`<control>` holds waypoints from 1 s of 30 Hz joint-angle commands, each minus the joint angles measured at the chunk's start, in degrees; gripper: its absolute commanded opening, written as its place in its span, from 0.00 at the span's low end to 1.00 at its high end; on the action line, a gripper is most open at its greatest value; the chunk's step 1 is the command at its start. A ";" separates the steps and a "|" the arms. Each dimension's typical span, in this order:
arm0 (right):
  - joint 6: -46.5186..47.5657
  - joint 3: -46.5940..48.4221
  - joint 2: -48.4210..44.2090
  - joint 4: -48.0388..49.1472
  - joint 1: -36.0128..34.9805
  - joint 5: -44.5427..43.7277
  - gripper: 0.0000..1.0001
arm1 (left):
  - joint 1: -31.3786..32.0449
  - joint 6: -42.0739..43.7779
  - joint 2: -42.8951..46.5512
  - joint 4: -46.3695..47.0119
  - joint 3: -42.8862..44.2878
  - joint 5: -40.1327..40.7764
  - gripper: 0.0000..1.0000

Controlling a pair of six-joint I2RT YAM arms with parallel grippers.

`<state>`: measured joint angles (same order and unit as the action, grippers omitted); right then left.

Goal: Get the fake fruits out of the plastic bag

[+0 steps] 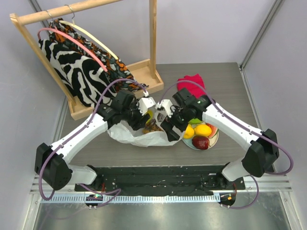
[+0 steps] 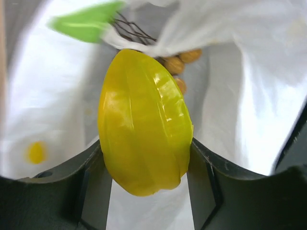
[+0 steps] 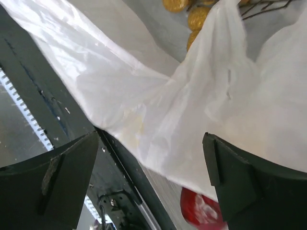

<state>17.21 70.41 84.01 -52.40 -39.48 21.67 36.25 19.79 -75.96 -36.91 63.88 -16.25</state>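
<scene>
The white plastic bag (image 1: 139, 136) lies crumpled on the table between the two arms. My left gripper (image 1: 142, 120) is inside the bag's mouth, shut on a yellow ribbed fruit (image 2: 144, 120). Behind that fruit a brownish grape-like cluster (image 2: 180, 62) and a green piece (image 2: 86, 21) lie in the bag. My right gripper (image 1: 169, 128) is open and empty over the bag's right side; the bag's white film (image 3: 192, 105) fills the space between its fingers. A plate (image 1: 215, 139) to the right holds two yellow lemons (image 1: 202, 130), a dark red apple (image 1: 200, 142) and a green piece (image 1: 195, 121).
A wooden clothes rack (image 1: 144, 72) with a zebra-print cloth (image 1: 76, 72) stands at the back left. A folded red cloth (image 1: 191, 80) lies behind the right arm. The table's dark front edge (image 3: 53, 105) runs in front of the bag.
</scene>
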 commanded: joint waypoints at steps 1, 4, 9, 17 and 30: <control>6.08 11.40 -6.46 -5.96 2.82 3.02 1.00 | -1.36 -3.62 2.22 6.93 -0.59 -0.45 0.00; 5.21 14.39 -10.52 -3.33 4.85 0.14 1.00 | -1.45 -4.23 3.36 9.21 -0.51 -1.06 0.00; -1.64 16.08 -11.32 2.64 11.52 -12.94 1.00 | -1.01 -7.73 4.95 12.12 5.81 -8.24 0.00; -7.89 17.56 -3.60 7.49 31.11 -23.43 1.00 | 8.91 -12.94 -2.67 13.44 22.15 -8.77 0.00; -9.04 13.09 -7.80 9.33 43.61 -21.22 1.00 | 20.70 -30.49 -35.56 18.78 44.31 -2.92 0.00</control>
<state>8.84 84.51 80.97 -46.04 4.25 2.02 56.21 2.33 -108.88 -25.41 103.92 -26.85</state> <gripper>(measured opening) 0.996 0.582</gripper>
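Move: The yellow star fruit is already in the left fingers over the bag; its destination, the plate, is about 25 cm to that hand's right, level fore and aft, and 15 cm below. The orange on it lies some 19 cm right, the dark red fruit 25 cm right and 5 cm nearer; the brown berry bunch is almost underneath, 2 cm ahead. From the right hand, the plate lies roughly 18 cm right, 5 cm ahead and 13 cm down. The yellow star fruit, kept pinched in the left fingers, is lifted steeply about 20 cm clear of the bag, then swung some 25 cm right to over the plate, sinking again on the way as the fingertips swing out to the right. To make room the right hand, wide open and empty, rises from the bag's rim, then sweeps right and forward past the plate, turning about 60 degrees clockwise. ##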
